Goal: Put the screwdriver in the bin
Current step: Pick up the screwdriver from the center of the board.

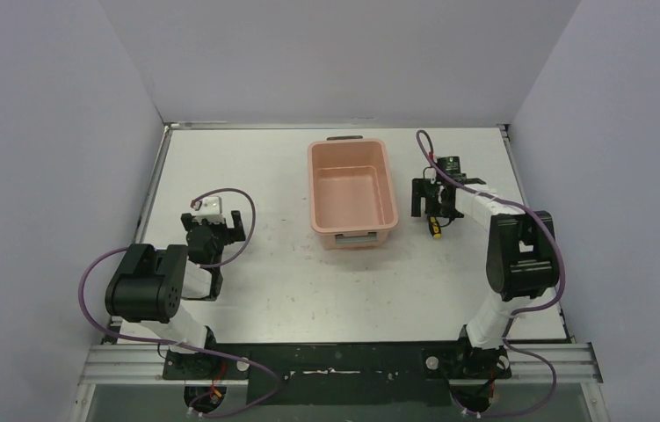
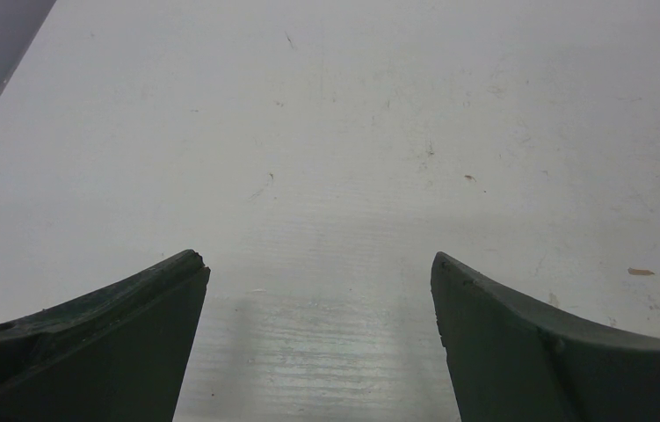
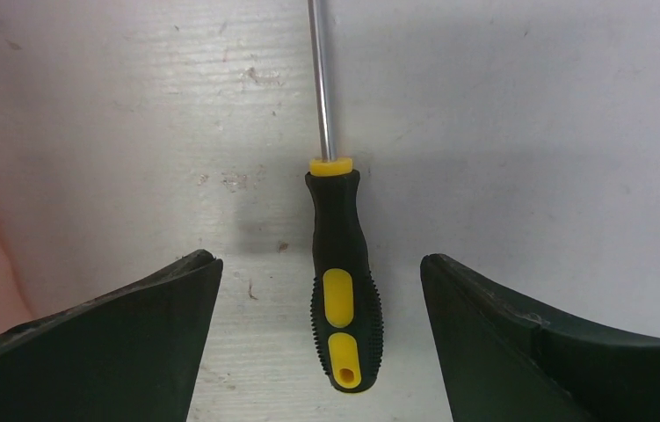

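The screwdriver (image 3: 341, 281), black-and-yellow handle and thin metal shaft, lies flat on the white table just right of the bin. My right gripper (image 3: 322, 268) is low over it, open, a finger on each side of the handle with gaps on both sides. In the top view the right gripper (image 1: 434, 209) covers most of the screwdriver (image 1: 437, 230); only the handle end shows. The salmon-pink bin (image 1: 312, 189) stands empty at the table's middle back. At the left of the table my left gripper (image 1: 213, 230) is open over bare tabletop, holding nothing.
White walls close in the table on three sides. A metal rail (image 1: 563, 356) runs along the near edge by the arm bases. Purple cables loop from both arms.
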Controlling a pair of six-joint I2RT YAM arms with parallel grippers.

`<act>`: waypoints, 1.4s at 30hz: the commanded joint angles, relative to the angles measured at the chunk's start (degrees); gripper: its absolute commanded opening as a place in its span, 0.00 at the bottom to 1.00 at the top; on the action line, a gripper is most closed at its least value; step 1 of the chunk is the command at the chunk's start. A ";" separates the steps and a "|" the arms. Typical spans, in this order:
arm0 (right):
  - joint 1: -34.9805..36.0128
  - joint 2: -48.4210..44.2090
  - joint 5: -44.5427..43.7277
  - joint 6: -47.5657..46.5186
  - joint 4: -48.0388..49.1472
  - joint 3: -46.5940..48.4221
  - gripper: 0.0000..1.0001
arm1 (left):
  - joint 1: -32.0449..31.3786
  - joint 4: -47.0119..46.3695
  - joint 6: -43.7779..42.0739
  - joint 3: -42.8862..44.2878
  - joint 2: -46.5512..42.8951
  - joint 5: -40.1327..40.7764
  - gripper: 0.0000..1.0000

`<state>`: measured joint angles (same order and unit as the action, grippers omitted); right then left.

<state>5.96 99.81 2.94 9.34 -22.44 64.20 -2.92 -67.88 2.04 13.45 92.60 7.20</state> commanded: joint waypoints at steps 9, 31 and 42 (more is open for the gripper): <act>-0.64 4.40 0.26 0.35 -1.53 3.43 0.57 | -0.07 -1.68 -0.55 1.03 -0.26 -0.35 0.97; -0.70 -1.36 -1.52 -0.42 -3.81 5.75 0.05 | -0.07 -1.60 -0.50 1.05 -0.32 -0.29 0.97; -0.60 -7.79 -1.62 -0.12 -10.62 11.50 0.03 | -0.07 -1.67 -0.54 1.00 -0.35 -0.35 0.97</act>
<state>5.58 97.60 2.79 9.28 -31.03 72.10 -2.92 -67.88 2.04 13.45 92.60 7.20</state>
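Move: The screwdriver handle lies about 3 cm below the right gripper and 1 cm back from it, centred between the open fingers, with the shaft running forward and slightly left. From the right gripper the pink bin's middle is some 23 cm to the left and 9 cm ahead, at about the gripper's height. From the idle left gripper the handle is roughly 60 cm to the right, about 1 cm ahead and 4 cm lower. Lower the right gripper some 2.5 cm, easing back slightly, so the fingers straddle the screwdriver's handle, and close them until the pads pinch the black-and-yellow grip from both sides. Hold there briefly, then keep the grip and lift about 7 cm nearly straight up, drifting a little forward as you rise. ##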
